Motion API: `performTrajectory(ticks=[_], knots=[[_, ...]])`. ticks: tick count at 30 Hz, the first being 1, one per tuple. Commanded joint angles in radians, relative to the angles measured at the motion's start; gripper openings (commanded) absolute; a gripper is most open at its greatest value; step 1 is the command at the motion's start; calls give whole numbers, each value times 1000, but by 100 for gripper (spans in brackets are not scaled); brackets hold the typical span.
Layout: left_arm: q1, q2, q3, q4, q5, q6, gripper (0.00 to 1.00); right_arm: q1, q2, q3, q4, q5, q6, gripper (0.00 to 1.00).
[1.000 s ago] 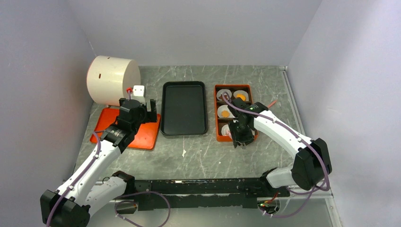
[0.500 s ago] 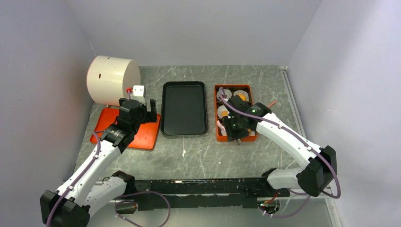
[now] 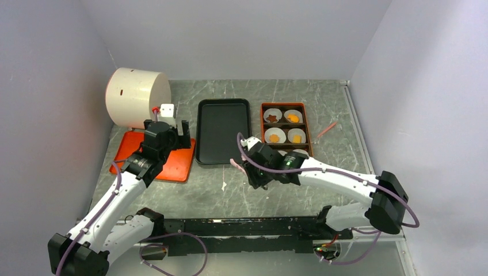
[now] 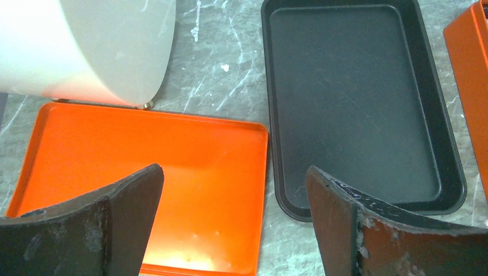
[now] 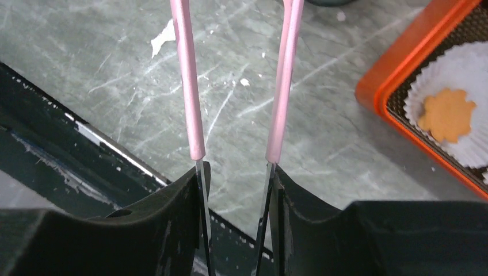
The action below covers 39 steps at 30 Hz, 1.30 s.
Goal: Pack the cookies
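Observation:
Several cookies lie in white paper cups inside the orange compartment box (image 3: 263, 123): one dark brown (image 3: 270, 118), others orange (image 3: 293, 118) (image 3: 275, 138). In the right wrist view one orange flower-shaped cookie (image 5: 446, 114) shows in a cup at the right edge. My right gripper (image 3: 251, 160) (image 5: 236, 172) is part open, holding pink tweezers (image 5: 187, 86) (image 3: 235, 164), whose two arms stand apart over bare table left of the box; their tips run out of the wrist view. My left gripper (image 3: 183, 129) (image 4: 233, 178) hangs open and holds nothing, above the orange lid (image 4: 144, 167).
A black tray (image 3: 223, 131) (image 4: 357, 103) lies between the orange lid (image 3: 178, 161) and the box. A white cylinder (image 3: 137, 96) stands at the back left. A thin pink stick (image 3: 327, 129) lies right of the box. The black base rail (image 3: 241, 227) runs along the near edge.
My right arm has swung left from over the orange box to the table in front of the black tray, carrying the tweezers. The left arm has not moved.

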Motion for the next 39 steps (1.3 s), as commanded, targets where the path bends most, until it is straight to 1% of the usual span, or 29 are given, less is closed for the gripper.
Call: performTrajectory(ticks=[1,5,7,9,13,22,27,33,36,39], knots=[[6,-22,29,4,-14,-25,98,38,21,-71,299,119,5,43],[7,-23,29,1,-19,-30,98,55,55,-159,541,171,33,44],[7,-21,27,3,-16,-32,98,58,91,-179,611,180,49,45],[8,-17,27,3,-12,-33,98,69,136,-179,646,196,64,45],[8,-13,28,0,-9,-38,98,99,209,-179,657,239,122,47],[9,-7,26,-3,-20,-51,98,158,337,-177,606,384,322,52],[8,1,25,-11,-31,-57,98,169,383,-161,601,400,366,56],[8,-4,19,-59,-49,-122,98,175,389,-155,614,385,368,65],[8,-23,12,-103,-65,-184,98,175,362,-163,626,386,367,69],[9,-46,15,-165,-115,-235,98,177,325,-181,641,389,360,72]])
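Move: Some 7 cm to the right hand's left, 4 cm ahead and 11 cm below lies the bare patch of counter where the held tongs are taken. The black tray's middle stands about 19 cm ahead and 10 cm left of that hand, the cookie box 19 cm ahead and 12 cm right, a white scrap 10 cm left and level with it. From the idle left hand, the patch is roughly 23 cm right, 10 cm back and 20 cm below. Sinking about 9 cm and swinging some 7 cm left and a little forward, the right hand brings the already gripped pink tongs down to the counter at the black tray's near edge, turning roughly 20 degrees clockwise and tipping its fingers slightly forward. Once low, it stops sinking, creeps on left and opens its fingers, easing its grip on the tongs' arms. ##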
